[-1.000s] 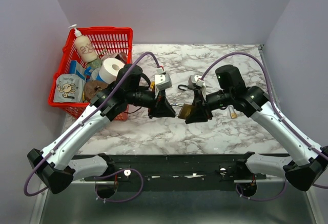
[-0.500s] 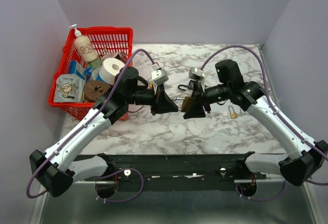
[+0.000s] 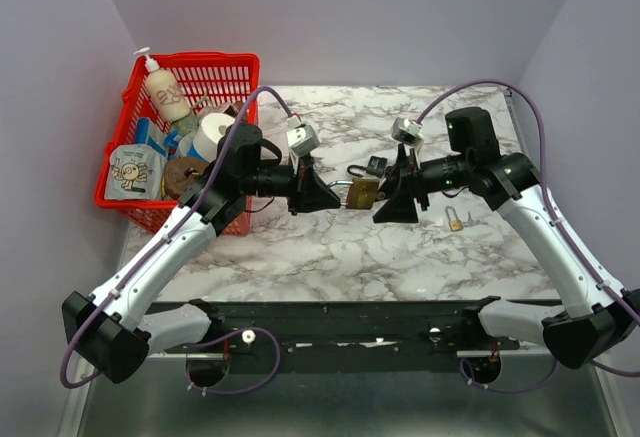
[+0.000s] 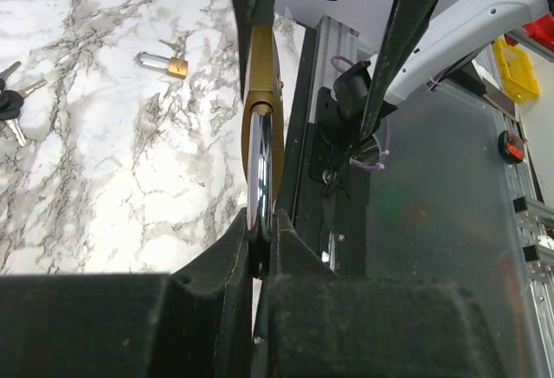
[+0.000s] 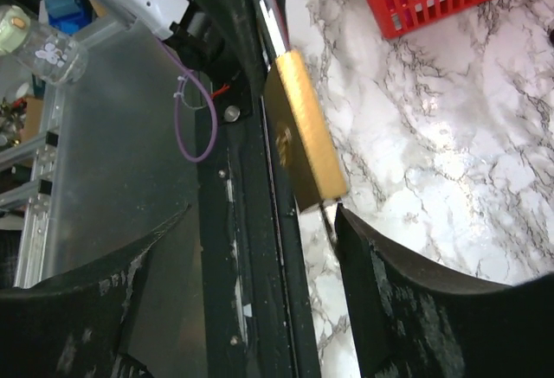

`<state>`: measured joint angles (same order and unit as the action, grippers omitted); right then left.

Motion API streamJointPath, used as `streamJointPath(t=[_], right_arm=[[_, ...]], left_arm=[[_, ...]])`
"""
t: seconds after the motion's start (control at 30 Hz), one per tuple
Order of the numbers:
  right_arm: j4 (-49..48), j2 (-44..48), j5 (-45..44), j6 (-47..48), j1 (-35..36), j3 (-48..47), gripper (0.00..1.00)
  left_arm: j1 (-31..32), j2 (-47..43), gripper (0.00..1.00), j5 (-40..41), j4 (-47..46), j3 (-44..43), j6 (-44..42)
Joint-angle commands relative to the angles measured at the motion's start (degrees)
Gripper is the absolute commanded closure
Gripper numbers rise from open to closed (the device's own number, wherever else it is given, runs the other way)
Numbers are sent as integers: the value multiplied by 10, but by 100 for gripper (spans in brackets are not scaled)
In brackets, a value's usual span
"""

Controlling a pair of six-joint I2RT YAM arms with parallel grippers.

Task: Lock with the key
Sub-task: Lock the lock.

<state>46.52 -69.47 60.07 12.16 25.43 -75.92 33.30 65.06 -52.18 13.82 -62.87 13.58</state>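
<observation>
A large brass padlock (image 3: 362, 193) hangs in the air over the table's middle. My left gripper (image 3: 328, 198) is shut on its chrome shackle (image 4: 260, 157), and the brass body (image 4: 262, 67) points away from the fingers (image 4: 232, 248). My right gripper (image 3: 388, 201) stands open just right of the padlock (image 5: 303, 127); its jaws straddle the bottom end without touching it. A thin dark sliver, which looks like the key (image 5: 327, 222), sticks out of the padlock's bottom beside the right finger (image 5: 389, 265).
A bunch of black-headed keys (image 3: 371, 167) lies behind the padlock, and a small brass padlock (image 3: 455, 219) lies to the right. A red basket (image 3: 238, 67) with a soap bottle, a tape roll and packets stands at the back left. The black rail (image 3: 340, 317) runs along the near edge.
My right gripper has opened, let go of the padlock's lower end and drawn back to the right. The left gripper keeps the shackle and has moved slightly away from me with the padlock.
</observation>
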Motion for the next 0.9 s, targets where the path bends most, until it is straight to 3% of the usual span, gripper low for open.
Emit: streamJointPath(t=[0.0, 0.03, 0.2, 0.33, 0.53, 0.73, 0.87], right_arm=[[66, 14, 1, 54, -13, -15, 32], [78, 14, 3, 72, -13, -17, 39], [84, 10, 18, 88, -13, -23, 48], [84, 14, 32, 89, -13, -27, 62], [90, 14, 54, 92, -13, -36, 65], [105, 8, 63, 106, -13, -48, 99], [123, 7, 45, 126, -13, -39, 99]], left_arm=[[-11, -19, 100, -73, -25, -25, -23], [-12, -20, 100, -82, -26, -24, -23], [-12, -25, 100, -109, -60, -8, -3], [-12, -27, 100, -119, -65, -7, -2], [-11, -25, 100, -122, -66, -1, -3], [-13, -20, 100, -119, -56, -2, -14], [-29, -20, 100, -114, -68, -1, -6]])
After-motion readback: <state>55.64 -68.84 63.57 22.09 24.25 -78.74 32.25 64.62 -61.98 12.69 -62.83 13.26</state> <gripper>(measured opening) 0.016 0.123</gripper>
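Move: The key already sticks out of the brass padlock, its head some 2 cm ahead of the right hand's point, 1 cm to its right and 1 cm lower, between the open fingers. The padlock's body is about 2 cm ahead of the right hand and 2 cm left. On the table, some 18 cm below, the black padlock lies about 16 cm ahead and 1 cm right, the small padlock 4 cm ahead and 18 cm right. From the left hand the key is roughly 9 cm right, level fore and aft, 1 cm lower. Backwards by about 2.5 cm, rising 1 cm and turning some 10 degrees clockwise, the left hand keeps its pinch on the shackle and brings the key back between the right hand's fingers. The right hand eases back under 2 cm and 1 cm to its right, dips slightly, then rises a little as its wide-open fingers close nearly shut, pinching the key's head. ##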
